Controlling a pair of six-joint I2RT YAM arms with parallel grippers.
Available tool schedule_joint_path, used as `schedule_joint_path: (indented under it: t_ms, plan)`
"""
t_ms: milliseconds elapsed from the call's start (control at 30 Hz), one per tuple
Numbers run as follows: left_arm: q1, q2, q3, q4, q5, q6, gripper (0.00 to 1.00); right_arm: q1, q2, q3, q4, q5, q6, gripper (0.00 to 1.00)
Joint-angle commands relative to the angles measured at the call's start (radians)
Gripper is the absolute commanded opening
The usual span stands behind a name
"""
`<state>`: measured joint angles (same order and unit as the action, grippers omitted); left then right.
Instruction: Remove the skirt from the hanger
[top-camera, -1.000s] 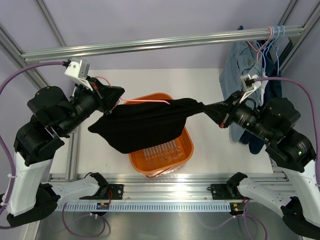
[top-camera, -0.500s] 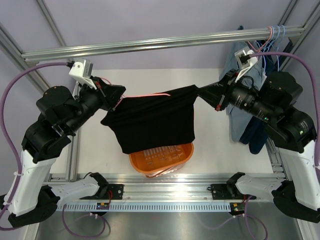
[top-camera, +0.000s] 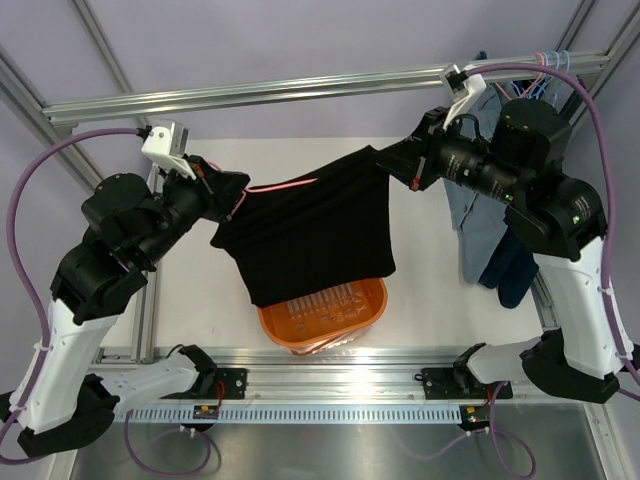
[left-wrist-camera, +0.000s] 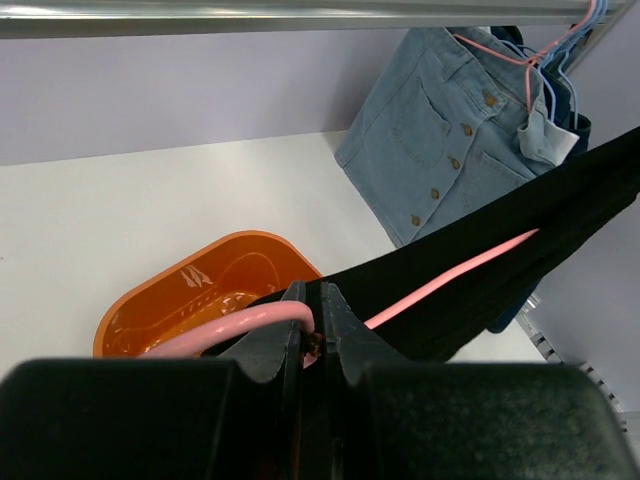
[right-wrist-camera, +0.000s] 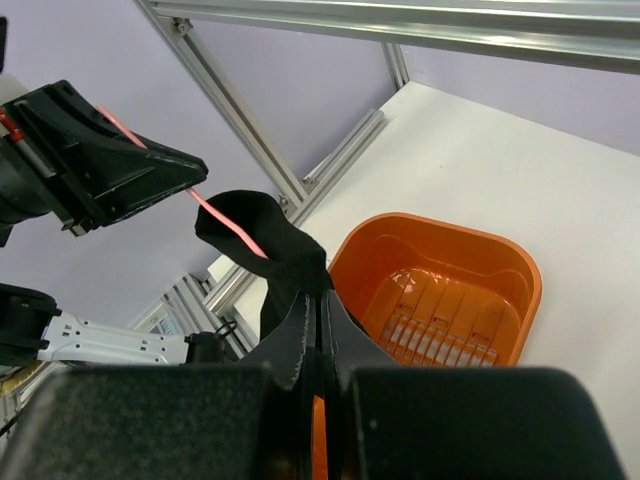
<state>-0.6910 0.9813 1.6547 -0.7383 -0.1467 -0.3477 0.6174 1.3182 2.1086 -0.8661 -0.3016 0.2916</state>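
The light-blue denim skirt (top-camera: 466, 215) (left-wrist-camera: 440, 150) hangs from the rail at the back right on a pink wire hanger (left-wrist-camera: 500, 52); neither gripper touches it. My left gripper (top-camera: 240, 195) (left-wrist-camera: 313, 300) is shut on another pink wire hanger (top-camera: 285, 185) (left-wrist-camera: 450, 280). That hanger carries a black garment (top-camera: 310, 240) (right-wrist-camera: 270, 240). My right gripper (top-camera: 385, 160) (right-wrist-camera: 322, 300) is shut on the black garment's right upper corner, raised high. The black garment hangs stretched between both grippers.
An orange basket (top-camera: 325, 315) (right-wrist-camera: 450, 290) stands on the white table below the black garment. Dark navy jeans (top-camera: 510, 270) and light-blue hangers (top-camera: 562, 62) share the rail's right end (top-camera: 300, 90). The right arm stands in front of the skirt.
My right gripper has risen and moved back with the black garment's corner. The garment now hangs higher above the basket. The left gripper shifted slightly, still on the pink hanger.
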Motion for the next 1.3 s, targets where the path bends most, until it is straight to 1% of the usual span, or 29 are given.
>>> schedule_joint_path:
  t_ms: [0, 167, 267, 300, 333, 367, 400, 433, 533, 633, 667, 733, 767, 800, 833, 867, 900, 933, 967, 1033, 1100, 1167, 1200, 1233, 1267]
  plan:
    - [0.007, -0.004, -0.03, -0.023, -0.036, 0.044, 0.0, -0.016, 0.006, 0.051, 0.067, -0.013, 0.009, 0.0]
    - [0.008, -0.024, 0.002, -0.041, -0.05, 0.064, 0.0, -0.022, -0.063, -0.044, 0.047, 0.148, -0.025, 0.0]
    - [0.008, -0.059, 0.002, -0.035, -0.074, 0.062, 0.0, -0.074, -0.114, -0.105, 0.026, 0.194, -0.026, 0.0]
    - [0.008, -0.07, 0.002, -0.035, -0.086, 0.064, 0.0, -0.108, -0.16, -0.137, 0.032, 0.173, -0.02, 0.0]
    - [0.008, -0.093, 0.001, -0.035, -0.1, 0.067, 0.0, -0.21, -0.186, -0.201, 0.048, 0.141, -0.016, 0.0]
    - [0.01, -0.102, -0.004, -0.038, -0.123, 0.078, 0.0, -0.276, -0.229, -0.228, 0.052, 0.054, 0.0, 0.0]
    - [0.008, -0.11, -0.003, -0.044, -0.134, 0.082, 0.0, -0.347, -0.243, -0.249, 0.052, 0.004, 0.0, 0.0]
    - [0.01, -0.121, -0.003, -0.05, -0.151, 0.085, 0.0, -0.464, -0.257, -0.278, 0.044, -0.052, -0.011, 0.0]
    - [0.01, -0.136, -0.004, -0.056, -0.166, 0.09, 0.0, -0.579, -0.281, -0.311, 0.013, -0.103, -0.048, 0.0]
    - [0.008, -0.136, -0.01, -0.03, -0.163, 0.072, 0.0, -0.582, -0.316, -0.384, 0.064, -0.18, -0.031, 0.0]
    - [0.01, -0.129, -0.009, -0.003, -0.177, 0.061, 0.0, -0.584, -0.326, -0.406, 0.082, -0.238, 0.003, 0.0]
    - [0.01, -0.122, -0.009, 0.039, -0.197, 0.012, 0.0, -0.581, -0.339, -0.471, 0.122, -0.307, 0.047, 0.0]
    - [0.008, -0.118, -0.007, 0.097, -0.195, -0.005, 0.0, -0.564, -0.344, -0.493, 0.137, -0.351, 0.058, 0.0]
    - [0.01, -0.096, -0.001, 0.128, -0.176, -0.02, 0.0, -0.536, -0.367, -0.516, 0.156, -0.343, 0.073, 0.0]
    - [0.01, -0.073, 0.042, 0.148, -0.13, -0.019, 0.0, -0.503, -0.376, -0.538, 0.177, -0.329, 0.083, 0.0]
    - [0.01, -0.041, 0.083, 0.149, -0.104, -0.034, 0.0, -0.467, -0.379, -0.536, 0.182, -0.305, 0.086, 0.0]
    - [0.01, 0.023, 0.127, 0.143, -0.076, -0.039, 0.0, -0.381, -0.375, -0.53, 0.18, -0.285, 0.092, 0.0]
    - [0.01, 0.049, 0.202, 0.145, -0.041, -0.046, 0.0, -0.34, -0.369, -0.51, 0.179, -0.266, 0.096, 0.0]
    - [0.01, 0.071, 0.23, 0.151, 0.023, -0.077, 0.0, -0.314, -0.353, -0.504, 0.18, -0.263, 0.099, 0.0]
    - [0.01, 0.092, 0.261, 0.165, 0.064, -0.105, 0.0, -0.285, -0.35, -0.51, 0.219, -0.283, 0.133, 0.0]
    - [0.01, 0.077, 0.255, 0.18, 0.058, -0.117, 0.0, -0.278, -0.338, -0.501, 0.248, -0.303, 0.144, 0.0]
    - [0.01, 0.071, 0.264, 0.166, 0.012, -0.114, 0.0, -0.269, -0.312, -0.472, 0.245, -0.295, 0.139, 0.0]
    - [0.008, 0.068, 0.267, 0.163, -0.005, -0.114, 0.0, -0.268, -0.303, -0.425, 0.239, -0.294, 0.138, 0.0]
    - [0.008, 0.059, 0.272, 0.157, -0.051, -0.116, 0.0, -0.263, -0.292, -0.394, 0.239, -0.297, 0.144, 0.0]
    - [0.01, 0.054, 0.272, 0.158, -0.08, -0.125, 0.0, -0.262, -0.263, -0.327, 0.234, -0.304, 0.147, 0.0]
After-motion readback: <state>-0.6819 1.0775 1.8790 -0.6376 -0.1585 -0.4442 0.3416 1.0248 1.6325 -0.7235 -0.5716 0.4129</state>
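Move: The right hand holds a top corner of the black skirt; the hanger's middle lies about 16 cm to its left, level in reach and some 4 cm lower. The skirt's middle hangs roughly 14 cm left, 2 cm back and 12 cm below. The orange basket is some 15 cm ahead, 12 cm left and 45 cm below. From the left hand, which grips the hanger, the hanger's middle is about 10 cm right, level in reach and height. Right hand tugs pinched skirt about 13 cm right and down, then swings back left; left hand raises hanger. ##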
